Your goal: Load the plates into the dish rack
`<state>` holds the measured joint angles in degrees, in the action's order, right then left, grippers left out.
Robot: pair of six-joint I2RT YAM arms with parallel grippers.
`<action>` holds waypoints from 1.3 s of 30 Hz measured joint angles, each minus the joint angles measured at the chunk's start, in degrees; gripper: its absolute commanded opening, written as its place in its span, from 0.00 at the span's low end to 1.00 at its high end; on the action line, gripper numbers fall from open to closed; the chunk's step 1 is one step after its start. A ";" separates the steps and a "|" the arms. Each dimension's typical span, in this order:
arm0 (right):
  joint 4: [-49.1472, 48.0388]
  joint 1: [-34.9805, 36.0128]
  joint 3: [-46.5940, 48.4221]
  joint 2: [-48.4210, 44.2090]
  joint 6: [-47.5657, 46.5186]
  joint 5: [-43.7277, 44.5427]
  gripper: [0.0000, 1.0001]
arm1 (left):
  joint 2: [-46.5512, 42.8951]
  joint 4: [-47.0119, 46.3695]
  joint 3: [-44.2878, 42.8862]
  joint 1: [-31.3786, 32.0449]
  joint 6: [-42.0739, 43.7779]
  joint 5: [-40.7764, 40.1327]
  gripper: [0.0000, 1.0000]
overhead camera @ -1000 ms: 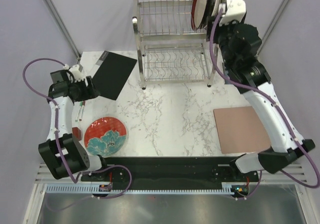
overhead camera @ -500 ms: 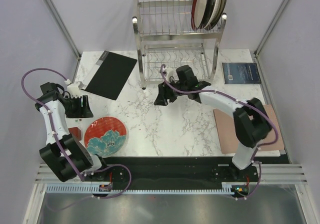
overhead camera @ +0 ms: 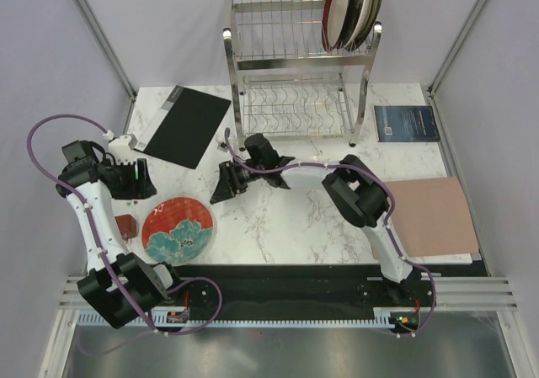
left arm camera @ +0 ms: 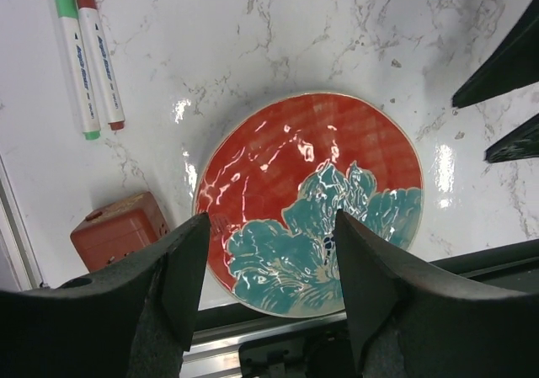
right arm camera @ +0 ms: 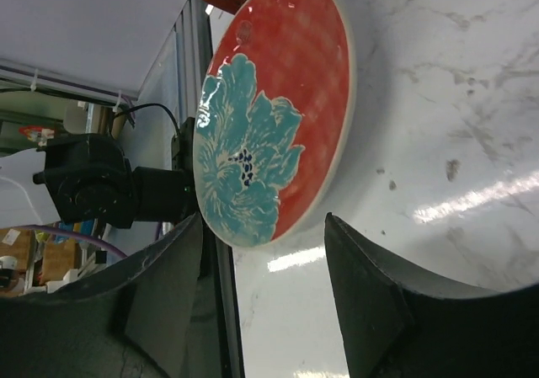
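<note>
The red plate with teal flowers point(overhead camera: 177, 229) lies flat on the marble table at the front left. It also shows in the left wrist view point(left arm camera: 312, 201) and the right wrist view point(right arm camera: 269, 117). My left gripper point(overhead camera: 139, 180) is open and empty, above and behind the plate's left side point(left arm camera: 269, 298). My right gripper point(overhead camera: 219, 191) is open and empty, low over the table just right of the plate point(right arm camera: 261, 302). The dish rack point(overhead camera: 295, 66) stands at the back. Other plates point(overhead camera: 349, 7), one with a dark-red rim and beige centre, stand upright in its top tier at the right.
A black board point(overhead camera: 185, 124) lies at the back left. Two markers point(left arm camera: 84, 50) and a small red block point(left arm camera: 118, 231) lie left of the plate. A blue book point(overhead camera: 406, 123) and a pink mat point(overhead camera: 434, 218) lie at the right.
My right arm came down from the rack's top tier and swung left across the table to the red plate. My left arm shifted slightly.
</note>
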<state>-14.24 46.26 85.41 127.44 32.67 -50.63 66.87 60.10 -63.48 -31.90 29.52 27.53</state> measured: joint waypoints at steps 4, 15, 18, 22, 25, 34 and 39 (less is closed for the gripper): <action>-0.17 2.89 5.86 5.05 1.64 0.17 0.68 | -0.44 0.09 0.00 0.00 -1.68 1.22 0.68; 6.60 6.01 12.87 9.27 -0.09 2.82 0.66 | -0.39 0.24 -2.64 0.00 -4.81 4.33 0.68; 7.06 6.05 12.94 9.25 -0.63 3.17 0.66 | -0.28 0.26 -3.02 -0.02 -5.40 5.03 0.68; 5.92 6.08 10.67 7.67 -2.14 4.90 0.66 | 0.22 0.24 -3.21 0.00 -5.92 5.88 0.68; 5.84 5.77 7.41 5.33 -3.91 8.57 0.66 | 0.44 0.24 -3.21 -0.02 -6.19 6.12 0.68; 11.93 4.15 11.13 7.39 -7.02 12.90 0.64 | 1.14 0.02 -3.21 -0.02 -7.39 8.07 0.68; 12.72 4.76 13.14 9.51 -6.95 11.06 0.63 | 1.38 -0.22 -3.21 -0.07 -7.43 8.50 0.68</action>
<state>-1.52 51.03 98.54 136.94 25.71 -39.57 68.25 59.88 -66.70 -31.97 22.09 36.03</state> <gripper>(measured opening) 0.637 0.681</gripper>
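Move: The red plate with the blue flower lies about 14 cm to the right hand's left, 8 cm nearer the base and 8 cm below it. The red box sits roughly 15 cm to the left of the plate and about level with it fore and aft; the markers lie some 12 cm left of the plate and 12 cm farther out. From the left hand, the plate is about 5 cm back, 6 cm to the right and 16 cm down. The right hand's open fingers come down to the plate's right-hand rim, the nearer fingertip at its edge. It reaches about 5 cm left while easing back and down, pauses, swings forward and slightly right, then drifts left and back as it keeps sinking, ending about 5 cm lower with the fingers tipped some 10 degrees farther down. The left hand, open above the plate, rises and eases forward and right, about 2 cm each way. ##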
